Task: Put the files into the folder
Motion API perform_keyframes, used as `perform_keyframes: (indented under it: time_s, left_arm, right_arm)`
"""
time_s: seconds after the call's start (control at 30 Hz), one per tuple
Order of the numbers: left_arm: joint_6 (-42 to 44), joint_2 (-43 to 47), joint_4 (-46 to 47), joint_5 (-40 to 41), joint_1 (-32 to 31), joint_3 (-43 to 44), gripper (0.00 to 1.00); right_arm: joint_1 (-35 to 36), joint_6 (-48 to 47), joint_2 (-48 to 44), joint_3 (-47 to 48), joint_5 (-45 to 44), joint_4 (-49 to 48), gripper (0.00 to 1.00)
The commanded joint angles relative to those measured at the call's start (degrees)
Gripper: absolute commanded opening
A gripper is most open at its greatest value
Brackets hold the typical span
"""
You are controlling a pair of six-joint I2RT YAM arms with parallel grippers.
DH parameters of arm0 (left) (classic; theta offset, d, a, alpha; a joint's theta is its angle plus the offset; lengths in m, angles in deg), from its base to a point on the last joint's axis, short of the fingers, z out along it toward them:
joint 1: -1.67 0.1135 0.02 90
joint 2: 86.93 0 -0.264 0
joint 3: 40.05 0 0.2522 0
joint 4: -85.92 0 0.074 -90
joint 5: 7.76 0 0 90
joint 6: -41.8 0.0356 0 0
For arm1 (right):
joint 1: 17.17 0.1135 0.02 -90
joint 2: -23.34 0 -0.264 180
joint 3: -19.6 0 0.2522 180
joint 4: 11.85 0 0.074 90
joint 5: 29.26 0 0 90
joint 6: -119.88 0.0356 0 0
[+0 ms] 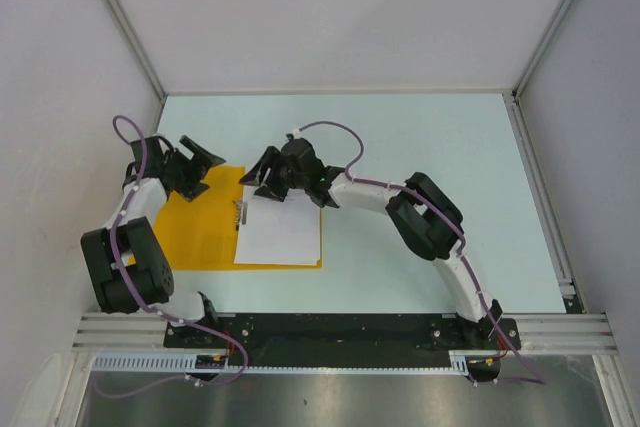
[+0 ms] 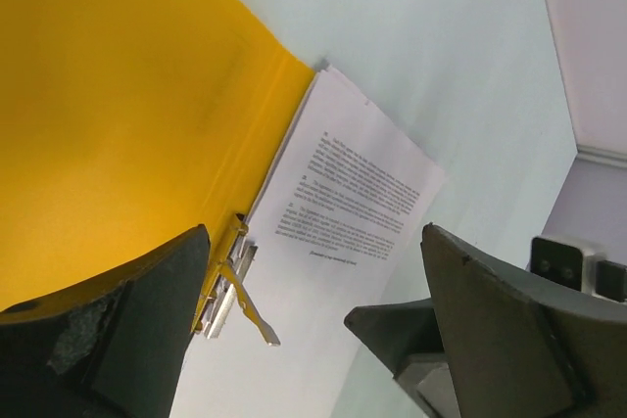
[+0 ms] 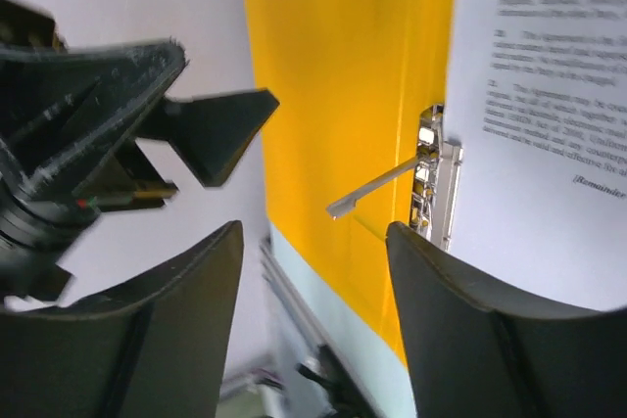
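The orange-yellow folder (image 1: 195, 232) lies open on the table, with the files (image 1: 282, 234), white sheets printed with text, on its right half. A metal clip (image 1: 240, 212) sits at the spine, and its lever (image 2: 245, 302) stands up. My left gripper (image 1: 205, 172) hovers over the folder's far left part, open and empty. My right gripper (image 1: 258, 177) hangs above the far end of the spine, also open and empty. In the left wrist view the open left gripper (image 2: 315, 242) frames the files (image 2: 358, 193) and the folder (image 2: 108, 115). The right wrist view shows the right gripper (image 3: 315, 232), clip (image 3: 434, 188) and folder (image 3: 343, 75).
The pale green table (image 1: 430, 147) is walled by white panels at the left, back and right. A metal rail (image 1: 545, 197) runs along the right edge. The arm bases sit on a black plate (image 1: 340, 329) at the near edge.
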Motion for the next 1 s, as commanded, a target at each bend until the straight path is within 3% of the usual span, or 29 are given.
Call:
perform_keyframes:
  time_s: [0.0,0.27,0.77,0.97]
  left_arm:
    - [-4.26,-3.95,-1.67,-0.36,1.86,1.78,0.95]
    - [-3.47,-7.84,-4.57,1.39,2.39,3.63,0.93]
    - [-0.57,-4.32,-6.24,8.86,2.39,3.89,0.92]
    - [-0.66,-4.41,-6.24,8.77,2.39,4.07,0.92]
  right_arm:
    - [0.30,17.65,0.09,-0.13,-3.52,-2.81,0.62]
    - [2.32,29.18,3.52,1.90,-5.62,-2.38,0.51]
    - [4.96,31.47,4.14,0.31,-10.81,-1.06,0.44]
    - [4.79,33.14,6.24,1.01,-9.06,-2.81,0.42]
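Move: The upright lever on the folder's metal clip is the right hand's aim. The clip lies about 5 cm to that hand's left, hardly any farther out, and some 11 cm below. The stacked files centre about 4 cm to its right, level fore and aft, and the folder's bare yellow cover some 17 cm to its left, both about 13 cm down. From the left hand the clip is roughly 6 cm right, 3 cm back and 10 cm below. Leftward and down, about 3 cm each and slightly back, the right hand closes in on the clip's lever, rolling some 30 degrees about its own fingers (clockwise seen from behind the hand) while the finger gap narrows to under half open. The left hand, empty and wide open, drops about 5 cm towards the yellow cover, edges left and tips further down. ##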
